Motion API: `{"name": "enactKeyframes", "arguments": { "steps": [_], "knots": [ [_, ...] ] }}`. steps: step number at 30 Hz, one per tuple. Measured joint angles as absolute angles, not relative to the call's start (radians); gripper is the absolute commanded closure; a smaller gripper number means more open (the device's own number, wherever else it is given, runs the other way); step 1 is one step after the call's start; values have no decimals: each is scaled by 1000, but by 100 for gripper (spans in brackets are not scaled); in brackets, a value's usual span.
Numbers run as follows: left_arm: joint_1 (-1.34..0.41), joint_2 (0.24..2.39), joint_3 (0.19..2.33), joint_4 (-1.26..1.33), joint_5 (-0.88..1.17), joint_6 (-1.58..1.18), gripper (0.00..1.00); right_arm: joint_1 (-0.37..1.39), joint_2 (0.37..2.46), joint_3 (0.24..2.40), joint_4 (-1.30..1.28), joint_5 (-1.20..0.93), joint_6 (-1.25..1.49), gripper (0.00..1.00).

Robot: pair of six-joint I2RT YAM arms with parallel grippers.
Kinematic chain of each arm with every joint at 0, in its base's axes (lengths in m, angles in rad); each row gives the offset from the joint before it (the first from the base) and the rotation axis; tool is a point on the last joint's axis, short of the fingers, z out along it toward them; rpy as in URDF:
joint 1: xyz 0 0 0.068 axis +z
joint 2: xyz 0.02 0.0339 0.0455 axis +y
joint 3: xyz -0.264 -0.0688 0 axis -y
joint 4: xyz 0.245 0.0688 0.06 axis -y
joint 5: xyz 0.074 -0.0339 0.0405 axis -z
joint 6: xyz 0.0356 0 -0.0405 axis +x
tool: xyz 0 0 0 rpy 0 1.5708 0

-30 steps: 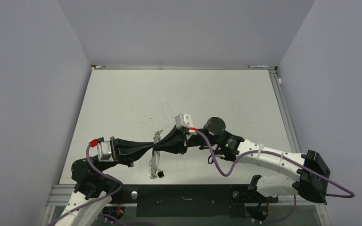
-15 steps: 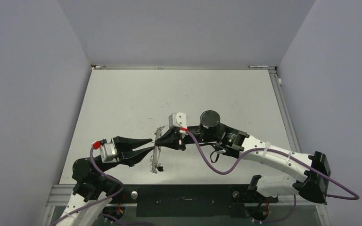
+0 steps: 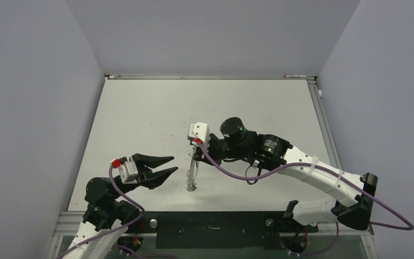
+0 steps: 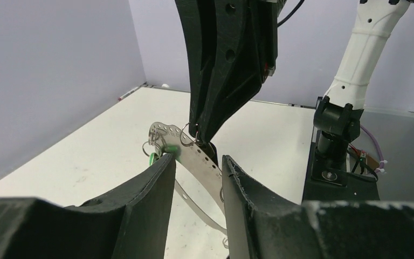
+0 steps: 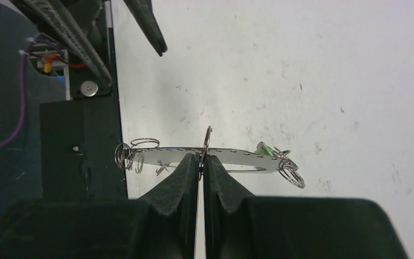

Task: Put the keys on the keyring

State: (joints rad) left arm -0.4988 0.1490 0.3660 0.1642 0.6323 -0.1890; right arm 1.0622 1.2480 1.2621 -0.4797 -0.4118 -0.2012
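Note:
My right gripper (image 5: 200,159) is shut on a thin wire keyring (image 5: 208,137), seen edge-on. From that ring hangs a long perforated metal strip (image 5: 237,156) with clusters of small rings (image 5: 124,155) at both ends and a green tag (image 5: 264,148) near one end. I cannot pick out the keys for certain among those rings. From above, the right gripper (image 3: 194,156) holds the strip (image 3: 193,175) dangling above the table. My left gripper (image 3: 174,164) stands open to the left of it, apart from it. In the left wrist view the strip (image 4: 194,156) shows beyond the open left gripper (image 4: 198,159).
The white table (image 3: 140,118) is walled on three sides. A black base plate (image 3: 210,229) runs along the near edge. The right arm's base post (image 4: 334,135) stands at the right of the left wrist view.
The left gripper has opened and let go of the strip. The right gripper has swung right and toward the far side, carrying the ring and strip.

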Motion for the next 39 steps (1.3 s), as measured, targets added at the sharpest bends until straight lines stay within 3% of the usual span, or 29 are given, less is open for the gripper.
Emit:
{"name": "enactKeyframes", "arguments": {
  "steps": [9,20,39],
  "knots": [
    [-509,237,377,109,614,-169,67,1062,1402,1382,-788,-209,-128,95],
    [-517,290,383,73,603,-163,68,1055,1550,1426,-974,-130,-63,95],
    [-577,368,389,112,722,-187,66,1125,1468,1492,-989,-270,-220,95]
  ]
}}
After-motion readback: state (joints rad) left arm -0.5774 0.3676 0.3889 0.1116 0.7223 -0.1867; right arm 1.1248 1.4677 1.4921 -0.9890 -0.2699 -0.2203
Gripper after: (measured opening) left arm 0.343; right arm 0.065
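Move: From the open left gripper, the ring pinched in the right fingertips lies about 6 cm to the right, 2 cm ahead and 2 cm lower. From that left gripper, the metal strip's near end, with its loops, is some 7 cm back, 5 cm right and 8 cm down; its green-tagged far end is about 6 cm ahead, 6 cm right and slightly lower. From the right hand, the left fingertips are about 6 cm left, 2 cm back and 2 cm up. Keep the ring pinched and swing the right hand down about 12 cm and to its right, tipping the fingers steeply down by some 40 degrees; then bring it partway back up and towards the base, easing the tilt. Follow with the left gripper, fingers open: sink beside the strip and go slightly forward, then draw back and right, clear of the ring. ##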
